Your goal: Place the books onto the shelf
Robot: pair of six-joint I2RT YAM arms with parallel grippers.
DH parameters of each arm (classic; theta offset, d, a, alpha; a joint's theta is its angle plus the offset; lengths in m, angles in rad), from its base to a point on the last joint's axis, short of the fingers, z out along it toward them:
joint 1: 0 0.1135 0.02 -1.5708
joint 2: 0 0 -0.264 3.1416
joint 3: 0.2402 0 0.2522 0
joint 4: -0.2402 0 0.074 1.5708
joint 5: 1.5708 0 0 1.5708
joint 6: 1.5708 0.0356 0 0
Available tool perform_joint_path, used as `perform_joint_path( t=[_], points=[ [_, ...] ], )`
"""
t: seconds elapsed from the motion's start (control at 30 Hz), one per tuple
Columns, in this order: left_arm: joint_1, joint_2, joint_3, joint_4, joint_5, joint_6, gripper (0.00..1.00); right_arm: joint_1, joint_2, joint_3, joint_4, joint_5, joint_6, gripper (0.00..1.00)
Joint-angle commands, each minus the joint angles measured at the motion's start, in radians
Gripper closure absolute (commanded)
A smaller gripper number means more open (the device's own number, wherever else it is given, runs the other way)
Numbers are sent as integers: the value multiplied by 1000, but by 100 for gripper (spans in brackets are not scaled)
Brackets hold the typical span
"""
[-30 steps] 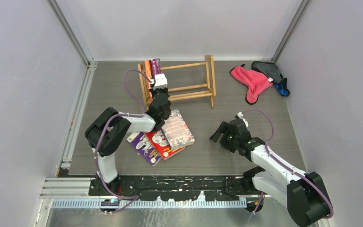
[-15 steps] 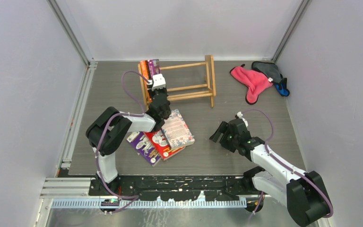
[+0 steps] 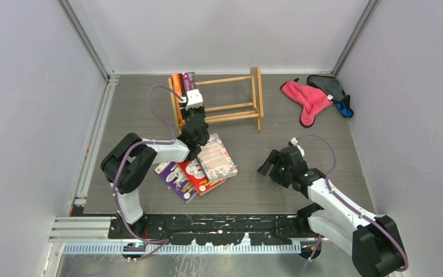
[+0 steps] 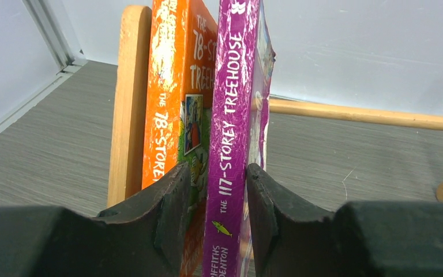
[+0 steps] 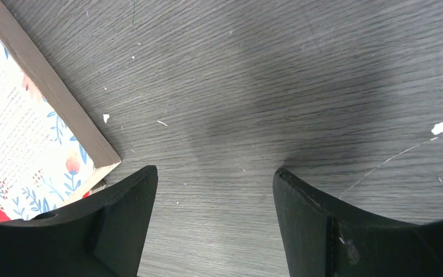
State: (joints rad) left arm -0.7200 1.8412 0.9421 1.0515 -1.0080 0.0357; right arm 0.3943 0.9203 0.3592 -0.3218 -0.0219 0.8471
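Two books stand upright at the left end of the wooden shelf (image 3: 231, 107): an orange book (image 4: 170, 86) against the end post and a purple book (image 4: 233, 144) beside it. My left gripper (image 4: 219, 170) straddles the purple book's spine, open a little, with a gap showing on its left side. From above, the left gripper (image 3: 191, 95) sits at the shelf's left end. Three more books lie overlapped on the table: a pale floral book (image 3: 216, 157), a red book (image 3: 199, 173) and a purple book (image 3: 173, 176). My right gripper (image 5: 214, 171) is open and empty over bare table, just right of the pale book (image 5: 29, 144).
A pink cloth (image 3: 308, 98), a grey cloth (image 3: 329, 86) and a small blue item (image 3: 344, 108) lie at the back right. The shelf's middle and right sections hold nothing. Walls close the table in on three sides.
My left jaws have parted from the purple book, which stays standing on the shelf. The right arm has shifted only slightly.
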Motion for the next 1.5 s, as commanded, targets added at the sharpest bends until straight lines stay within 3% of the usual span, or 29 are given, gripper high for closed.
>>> perform_joint_path(
  t=[0.0, 0.37, 0.93, 1.33, 1.4, 1.47],
  points=[
    [-22, -73, 22, 48, -48, 25, 59, -2, -41, -2, -23, 19, -13, 22],
    [-52, -130, 9, 106, -78, 116, 59, -2, -128, -13, -84, 19, -8, 22],
    [-107, -255, 33, 113, -137, 246, 59, -1, -123, 29, -89, 19, -7, 22],
    [-296, -510, 139, -277, -392, 205, 60, 25, -72, 174, -98, 97, -63, 22],
    [-330, -566, 155, -428, -428, 121, 61, 59, -18, 248, -77, 124, -86, 24],
    [-355, -634, 187, -737, -447, -91, 62, 93, 53, 332, -62, 153, -115, 27]
  ],
)
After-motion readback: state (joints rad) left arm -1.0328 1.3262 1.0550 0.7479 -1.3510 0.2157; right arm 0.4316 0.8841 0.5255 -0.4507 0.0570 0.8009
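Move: The purple book stands in the shelf with its spine between the left hand's parted fingers, its middle about 6 cm ahead and roughly level with the hand. The orange book stands some 5 cm to the left of it. On the table, the flowered book lies about 18 cm back, 7 cm right and 17 cm below the left hand; from the right hand it is about 16 cm left, 3 cm ahead and 4 cm below. The purple book's spine is left standing as the left hand, fingers staying part-open, draws clear of it: first mostly up with a little back, then faster up and back together, about 18 cm up and 13 cm back in all. The empty right hand eases back slightly, waits, then rises off the table and forward, ending some 5 cm higher. ##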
